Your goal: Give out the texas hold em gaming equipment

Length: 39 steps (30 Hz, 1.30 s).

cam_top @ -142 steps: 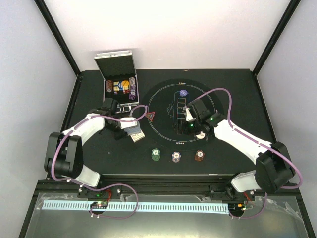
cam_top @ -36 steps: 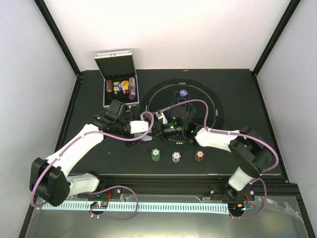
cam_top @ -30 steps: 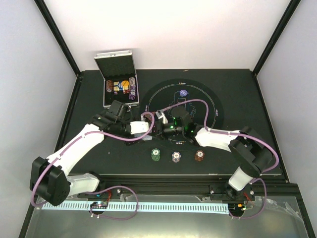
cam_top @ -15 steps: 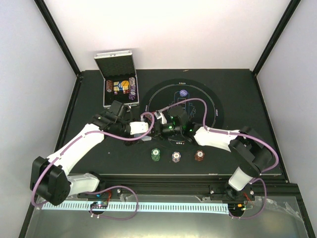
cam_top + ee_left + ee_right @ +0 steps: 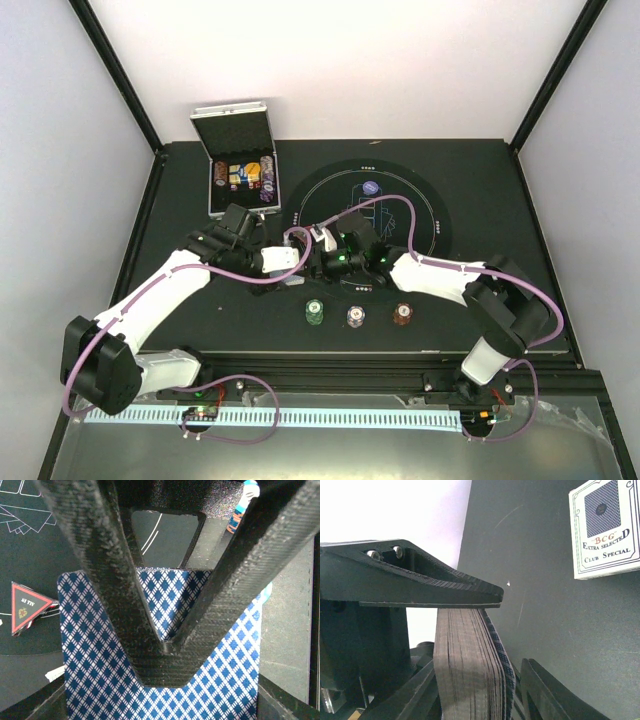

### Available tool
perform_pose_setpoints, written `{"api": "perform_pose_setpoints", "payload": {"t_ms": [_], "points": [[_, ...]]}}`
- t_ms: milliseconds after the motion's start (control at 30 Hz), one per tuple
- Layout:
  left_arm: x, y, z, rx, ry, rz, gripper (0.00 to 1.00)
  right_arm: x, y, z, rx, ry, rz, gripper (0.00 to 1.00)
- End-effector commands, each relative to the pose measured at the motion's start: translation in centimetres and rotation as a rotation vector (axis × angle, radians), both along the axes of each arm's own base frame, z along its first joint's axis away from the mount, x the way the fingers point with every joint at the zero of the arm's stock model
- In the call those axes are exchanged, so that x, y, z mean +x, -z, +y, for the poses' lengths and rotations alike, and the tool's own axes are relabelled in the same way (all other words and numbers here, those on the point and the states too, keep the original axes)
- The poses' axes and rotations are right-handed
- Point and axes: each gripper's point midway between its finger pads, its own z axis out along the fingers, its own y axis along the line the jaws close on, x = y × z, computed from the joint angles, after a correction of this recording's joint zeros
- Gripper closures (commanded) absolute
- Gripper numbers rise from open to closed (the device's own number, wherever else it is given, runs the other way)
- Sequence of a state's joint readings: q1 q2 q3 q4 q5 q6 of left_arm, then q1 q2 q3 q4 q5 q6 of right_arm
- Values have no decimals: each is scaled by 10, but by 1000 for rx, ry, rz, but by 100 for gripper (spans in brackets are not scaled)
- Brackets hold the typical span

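Observation:
My left gripper (image 5: 298,257) is shut on a deck of playing cards (image 5: 100,680) with blue diamond backs, its fingers (image 5: 125,630) pressed against its side edges. In the right wrist view the deck (image 5: 465,675) shows edge-on, held under the left gripper's finger (image 5: 420,587). My right gripper (image 5: 475,685) straddles the deck with its jaws open. The outermost card bows away from the pack, and a gap separates it from the right finger (image 5: 550,695). A red triangle token (image 5: 27,606) lies on the mat beside the deck. Green (image 5: 316,313), white (image 5: 356,316) and brown-red (image 5: 402,313) chip stacks stand nearer the arms.
The round black printed mat (image 5: 420,200) carries a blue button (image 5: 371,187). The silver hinged case (image 5: 238,170) stands open at the back left with chips inside. A card box (image 5: 605,530) lies flat on the table beyond the deck.
The right gripper's jaws have spread apart around the deck, and the right arm has edged slightly left. The left gripper has tightened on the deck and stayed in place.

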<state>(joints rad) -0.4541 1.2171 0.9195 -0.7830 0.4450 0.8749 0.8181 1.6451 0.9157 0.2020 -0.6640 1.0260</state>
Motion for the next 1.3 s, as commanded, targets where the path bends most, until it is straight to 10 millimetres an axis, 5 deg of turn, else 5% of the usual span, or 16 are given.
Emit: {"api": "perform_pose_setpoints", "payload": {"t_ms": [0, 700, 1067, 1267], "points": [[2, -23, -6, -39, 9, -46, 98, 2, 13, -3, -51, 16, 15, 57], [10, -2, 8, 37, -50, -29, 99, -3, 2, 4, -8, -28, 9, 31], [18, 22, 35, 111, -114, 0, 98, 16, -12, -39, -45, 53, -39, 13], [26, 34, 57, 173, -167, 12, 98, 12, 2, -66, -208, 91, -101, 11]]}}
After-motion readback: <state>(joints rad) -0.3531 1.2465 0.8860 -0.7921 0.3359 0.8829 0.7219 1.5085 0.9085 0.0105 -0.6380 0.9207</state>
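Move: The left hand already holds the deck of cards by its edges, the deck's middle right at its finger pads, and the right hand's fingers straddle that same deck, its middle about at their pads too. From the left hand, the card box lies level with it, about 5 cm left and 13 below. The red all-in triangle is some 7 cm ahead and 2 right, the green chips about 10 back and 5 right, both 12 to 13 lower. The right hand opens from under half to nearly wide around the deck while sinking about 1.5 cm, then backs off it to the right, some 4.5 cm, rising about 3 cm from its low point and drifting 2 cm forward, to leave the deck clear. The left hand keeps its grip by the edges and, late on, carries the deck about 4 cm left, down towards the card box and a little forward, its wrist turning roughly 10 degrees, mostly counter-clockwise with its left side rising. ##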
